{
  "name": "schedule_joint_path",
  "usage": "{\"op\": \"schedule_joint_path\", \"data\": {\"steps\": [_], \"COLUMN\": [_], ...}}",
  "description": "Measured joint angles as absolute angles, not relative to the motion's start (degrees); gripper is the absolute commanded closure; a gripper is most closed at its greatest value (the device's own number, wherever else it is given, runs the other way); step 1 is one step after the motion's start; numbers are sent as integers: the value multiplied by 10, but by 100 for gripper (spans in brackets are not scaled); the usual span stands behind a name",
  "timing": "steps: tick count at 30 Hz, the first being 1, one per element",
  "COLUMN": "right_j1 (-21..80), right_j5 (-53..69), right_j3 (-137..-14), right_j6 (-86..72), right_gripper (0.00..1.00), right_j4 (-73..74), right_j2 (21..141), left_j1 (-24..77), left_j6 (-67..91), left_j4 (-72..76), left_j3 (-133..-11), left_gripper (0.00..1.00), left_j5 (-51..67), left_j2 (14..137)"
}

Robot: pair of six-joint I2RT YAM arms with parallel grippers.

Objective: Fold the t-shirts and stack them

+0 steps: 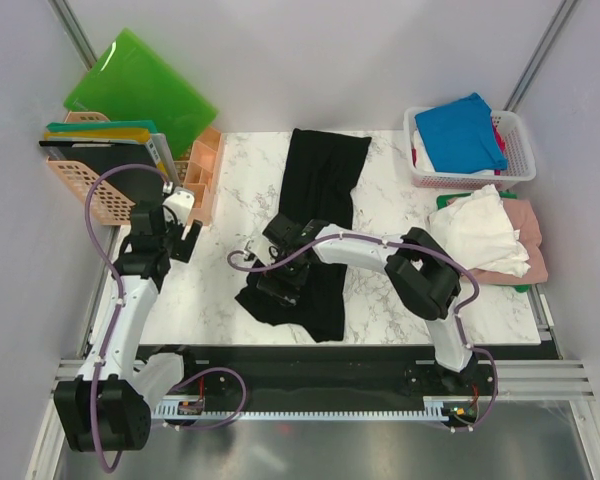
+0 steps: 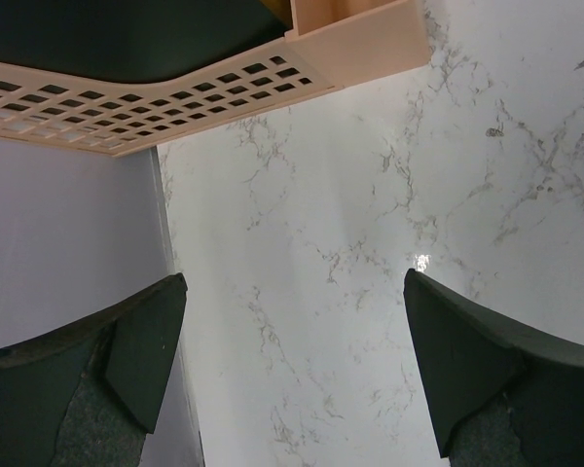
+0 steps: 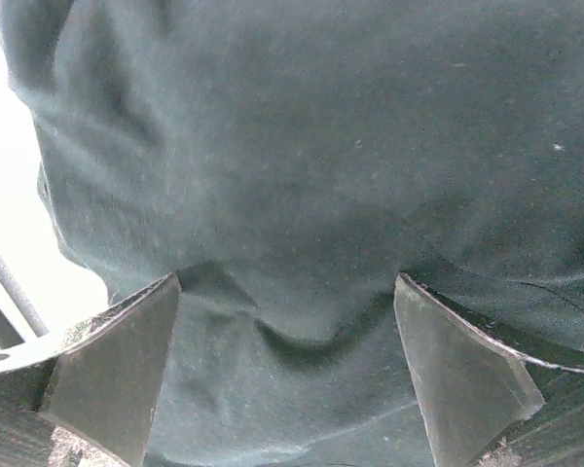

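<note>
A large black t-shirt point(image 1: 325, 170) lies lengthwise down the middle of the marble table point(image 1: 400, 300), bunched at its near end. My right gripper point(image 1: 280, 268) is open and pressed down on that bunched near-left part. In the right wrist view the gripper point(image 3: 287, 282) has its fingers spread, with a ridge of black cloth point(image 3: 321, 146) between them. My left gripper point(image 1: 187, 238) is open and empty over bare marble at the table's left edge point(image 2: 294, 277). A blue t-shirt point(image 1: 462, 130) lies in the white basket. A white t-shirt point(image 1: 480, 232) lies on a pink one point(image 1: 528, 250) at the right.
A white basket point(image 1: 520, 150) stands at the back right. A peach basket point(image 1: 85, 195) holding boards and a peach organiser point(image 1: 205, 175) stand at the left, seen close in the left wrist view point(image 2: 175, 102). Bright green plastic boards point(image 1: 140, 85) lean behind them.
</note>
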State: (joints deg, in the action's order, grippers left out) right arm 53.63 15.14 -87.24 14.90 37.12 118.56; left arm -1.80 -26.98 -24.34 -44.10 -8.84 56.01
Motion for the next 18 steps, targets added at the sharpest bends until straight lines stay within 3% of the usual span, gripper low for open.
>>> {"op": "schedule_joint_path", "data": {"steps": [18], "right_j1": [568], "right_j5": [159], "right_j3": [-721], "right_j6": [249], "right_gripper": [2], "right_j4": [406], "right_j2": [1077], "left_j1": [-23], "left_j6": [-274], "left_j4": [-236], "left_j3": [-427], "left_gripper": [0], "left_j5": [-69], "left_j2": [556]}}
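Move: The right hand is down on the near-left part of the black t-shirt, whose middle lies about 11 cm ahead and 7 cm to the right, around 1 cm lower. The table's near edge is straight behind, some 12 cm back; the peach organizer stands about 23 cm ahead and 15 cm left. From the left hand, the shirt's middle is roughly 25 cm to the right, 3 cm farther out and 15 cm below. With its open fingertips still resting on the near-left part of the black t-shirt, the right hand drags the cloth about 6 cm back towards the table's near edge and, after starting almost straight back, about as far to the right. It stays at nearly the same height, turns some 10 to 15 degrees counter-clockwise and slows to a near stop, the fingers wide open throughout without pinching. ##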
